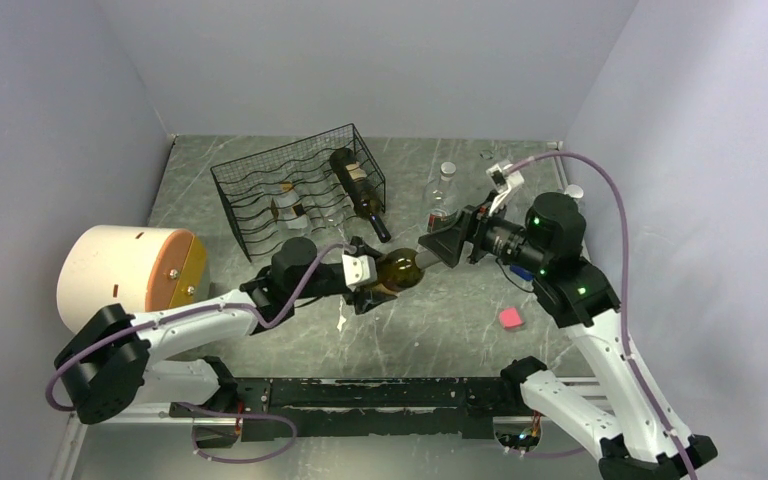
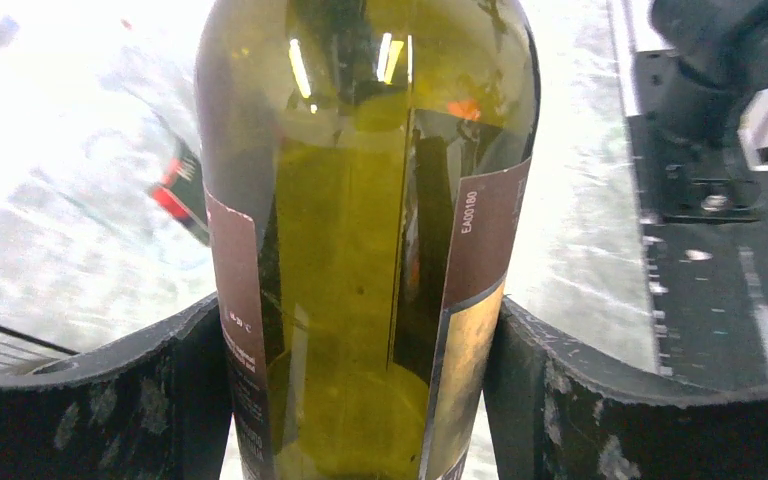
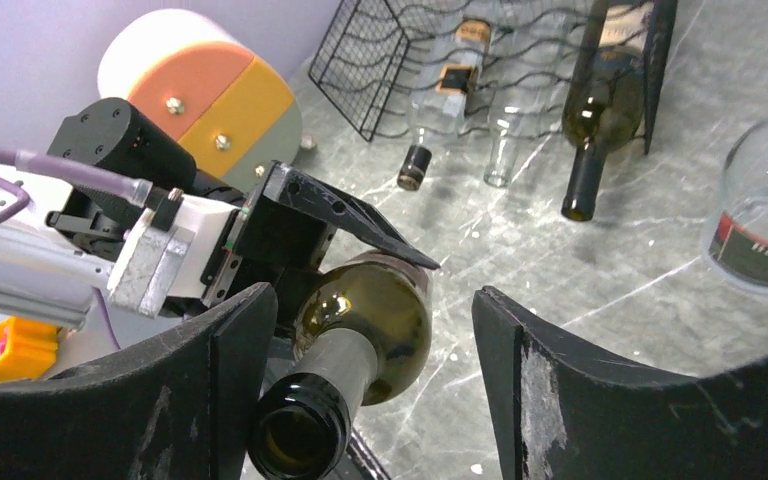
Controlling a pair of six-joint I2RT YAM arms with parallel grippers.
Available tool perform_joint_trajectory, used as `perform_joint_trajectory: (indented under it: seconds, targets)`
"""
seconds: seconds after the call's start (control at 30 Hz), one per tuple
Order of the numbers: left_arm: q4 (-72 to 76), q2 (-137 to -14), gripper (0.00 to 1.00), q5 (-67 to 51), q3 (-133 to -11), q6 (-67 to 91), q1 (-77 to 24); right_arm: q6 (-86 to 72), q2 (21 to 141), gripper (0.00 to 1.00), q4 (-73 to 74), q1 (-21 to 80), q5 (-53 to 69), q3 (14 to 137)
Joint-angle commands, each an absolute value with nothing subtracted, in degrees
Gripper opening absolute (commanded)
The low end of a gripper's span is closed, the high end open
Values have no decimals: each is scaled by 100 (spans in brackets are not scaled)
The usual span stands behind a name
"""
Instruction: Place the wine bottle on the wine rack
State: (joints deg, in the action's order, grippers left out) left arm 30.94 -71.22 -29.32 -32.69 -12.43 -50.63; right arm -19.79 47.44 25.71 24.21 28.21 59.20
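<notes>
The wine bottle (image 1: 401, 270), olive-green glass with a brown label, is held level above the table in the middle. My left gripper (image 1: 365, 275) is shut on its body: in the left wrist view both black fingers (image 2: 110, 400) press the sides of the wine bottle (image 2: 360, 250). My right gripper (image 1: 438, 247) stands open around the bottle's neck (image 3: 295, 435), which lies close to the left finger with a wide gap on the other side. The black wire wine rack (image 1: 250, 185) stands behind, at the back left, with a dark bottle (image 1: 358, 190) and a clear one (image 1: 288, 208) in it.
A white, orange and yellow cylinder (image 1: 125, 268) lies at the left. A clear bottle (image 1: 445, 195) stands right of the rack, close behind my right gripper. A small pink block (image 1: 509, 318) lies on the table at the right. Walls close in three sides.
</notes>
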Motion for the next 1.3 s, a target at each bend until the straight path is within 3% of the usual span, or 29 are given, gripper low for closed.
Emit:
perform_joint_trajectory:
  seconds: [0.0, 0.5, 1.27]
  targets:
    - [3016, -6727, 7, -2322, -3760, -3036, -5175, -1688, 4571, 76, 3074, 2399, 2495, 6421]
    - [2402, -6833, 7, -925, -4599, -7097, -5498, -702, 4452, 77, 4477, 2399, 2784, 6660]
    - [2366, -7385, 7, -359, -5228, -9365, -5826, -782, 5259, 73, 4439, 2408, 2321, 6140]
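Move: The wine bottle, held by its body in the left fingers with its neck up, has its middle about 15 cm below the right hand, 7 cm left and 3 cm back. From the left hand the wine rack's middle is roughly 22 cm ahead, 20 cm left and 12 cm lower. On the rack, the dark bottle lies 22 cm ahead and 7 cm left, the drinking glass 18 cm ahead and 14 cm left. The standing clear bottle is 20 cm ahead, 12 cm right. The wine bottle stays gripped by its body as the left hand lifts it about 10 cm and carries it forward some 8 cm, rolling it roughly 75 degrees so the base swings outward and the neck comes back towards the robot. The right hand, open throughout, rises briefly, easing back and right, then sinks about 11 cm to bring its fingers around the neck; contact can't be seen. ##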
